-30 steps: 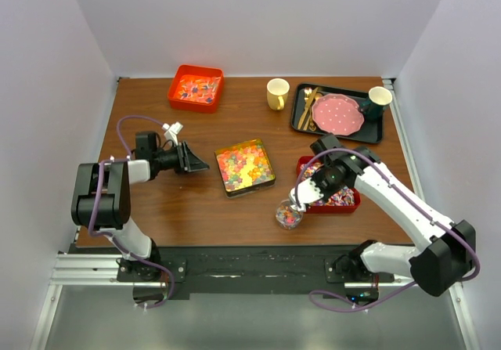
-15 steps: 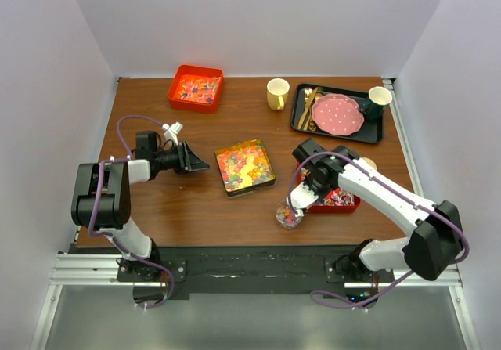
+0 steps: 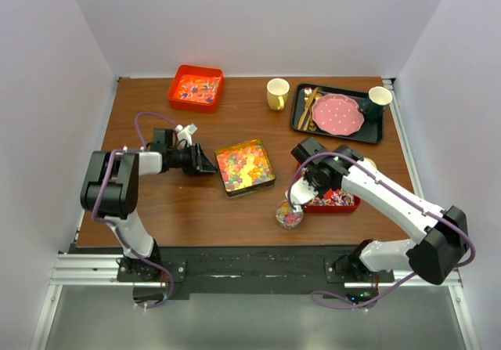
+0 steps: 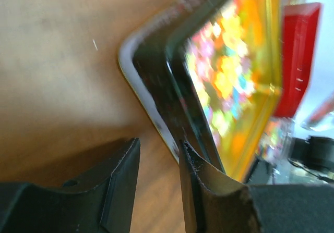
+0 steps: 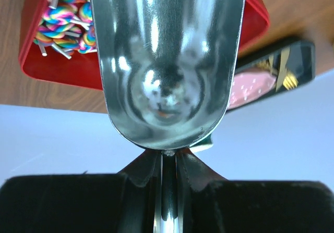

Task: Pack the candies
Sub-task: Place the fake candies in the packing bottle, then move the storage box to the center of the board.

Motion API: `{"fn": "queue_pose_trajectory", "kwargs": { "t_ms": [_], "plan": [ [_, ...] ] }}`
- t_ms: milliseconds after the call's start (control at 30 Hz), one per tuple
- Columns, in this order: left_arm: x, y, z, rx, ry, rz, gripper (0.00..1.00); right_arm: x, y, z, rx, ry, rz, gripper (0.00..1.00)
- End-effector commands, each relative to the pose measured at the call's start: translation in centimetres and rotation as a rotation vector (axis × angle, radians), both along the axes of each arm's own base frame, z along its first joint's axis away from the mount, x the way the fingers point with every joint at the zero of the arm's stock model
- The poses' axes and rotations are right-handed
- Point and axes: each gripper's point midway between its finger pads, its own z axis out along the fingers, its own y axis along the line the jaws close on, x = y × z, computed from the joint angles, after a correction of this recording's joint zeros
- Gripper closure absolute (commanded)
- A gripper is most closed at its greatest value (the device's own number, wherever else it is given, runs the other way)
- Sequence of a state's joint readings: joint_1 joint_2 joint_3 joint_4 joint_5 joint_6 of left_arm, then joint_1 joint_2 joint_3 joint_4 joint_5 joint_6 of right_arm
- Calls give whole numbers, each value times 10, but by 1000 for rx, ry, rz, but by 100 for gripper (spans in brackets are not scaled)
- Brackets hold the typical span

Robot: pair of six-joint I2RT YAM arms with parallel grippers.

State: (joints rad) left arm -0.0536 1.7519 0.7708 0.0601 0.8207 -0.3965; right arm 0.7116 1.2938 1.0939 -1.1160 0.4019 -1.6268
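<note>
Glossy red-yellow-green gummies fill a square black tin (image 3: 245,166) at the table's middle; the tin also shows in the left wrist view (image 4: 235,76). My left gripper (image 3: 208,163) is open and empty, low at the tin's left corner (image 4: 159,157). My right gripper (image 3: 302,192) is shut on the handle of a silver scoop (image 5: 167,61). The scoop bowl looks empty and hangs over a red tray beside a small glass jar (image 3: 289,216) of mixed candies. Wrapped swirled candies lie in the red tray (image 3: 350,205), seen too in the right wrist view (image 5: 42,69). Orange-red candies sit in an orange box (image 3: 196,88) at the back left.
A yellow mug (image 3: 277,93) stands at the back middle. A black tray (image 3: 374,135) at the back right holds a pink dotted plate (image 3: 337,113), gold cutlery (image 3: 308,107) and a dark cup (image 3: 378,99). White walls close in three sides.
My left gripper has moved right, up to the tin's left corner. My right gripper has turned a little with the scoop, still over the red tray.
</note>
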Motion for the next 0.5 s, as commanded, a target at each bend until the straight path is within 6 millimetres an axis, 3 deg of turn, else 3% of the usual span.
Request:
{"fn": "queue_pose_trajectory", "kwargs": {
  "t_ms": [0, 167, 400, 467],
  "plan": [
    [34, -9, -6, 69, -49, -38, 60, 12, -4, 32, 163, -123, -258, 100],
    [42, -45, -2, 37, -61, -127, 60, 23, -16, 36, 342, -177, -648, 100],
    [36, -115, -7, -15, -46, -252, 60, 30, -47, 40, 381, -285, -787, 100],
    [36, -126, -5, -24, -47, -272, 60, 31, -53, 42, 384, -301, -808, 100]
  ]
}}
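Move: The yellow-rimmed candy box has its middle about 11 cm to the right of the left hand and 1 cm farther out, its near wall right by the fingertips. The packing bottle is some 25 cm to the left hand's right and 14 cm back. From the right hand, the candy box is about 24 cm left and 7 cm ahead, the bottle 10 cm left and 8 cm back, the lollipop box 3 cm right and level with it, all roughly 13 cm lower. Slide the left gripper forward a few centimetres low along the candy box's left wall, then drive it right, about 10 cm in all, pushing the box along with the part-open fingertips while turning slightly clockwise. Meanwhile lift the right hand and carry it forward and right, keeping its grip on the empty scoop and swinging it some 40 degrees clockwise away from the bottle. ##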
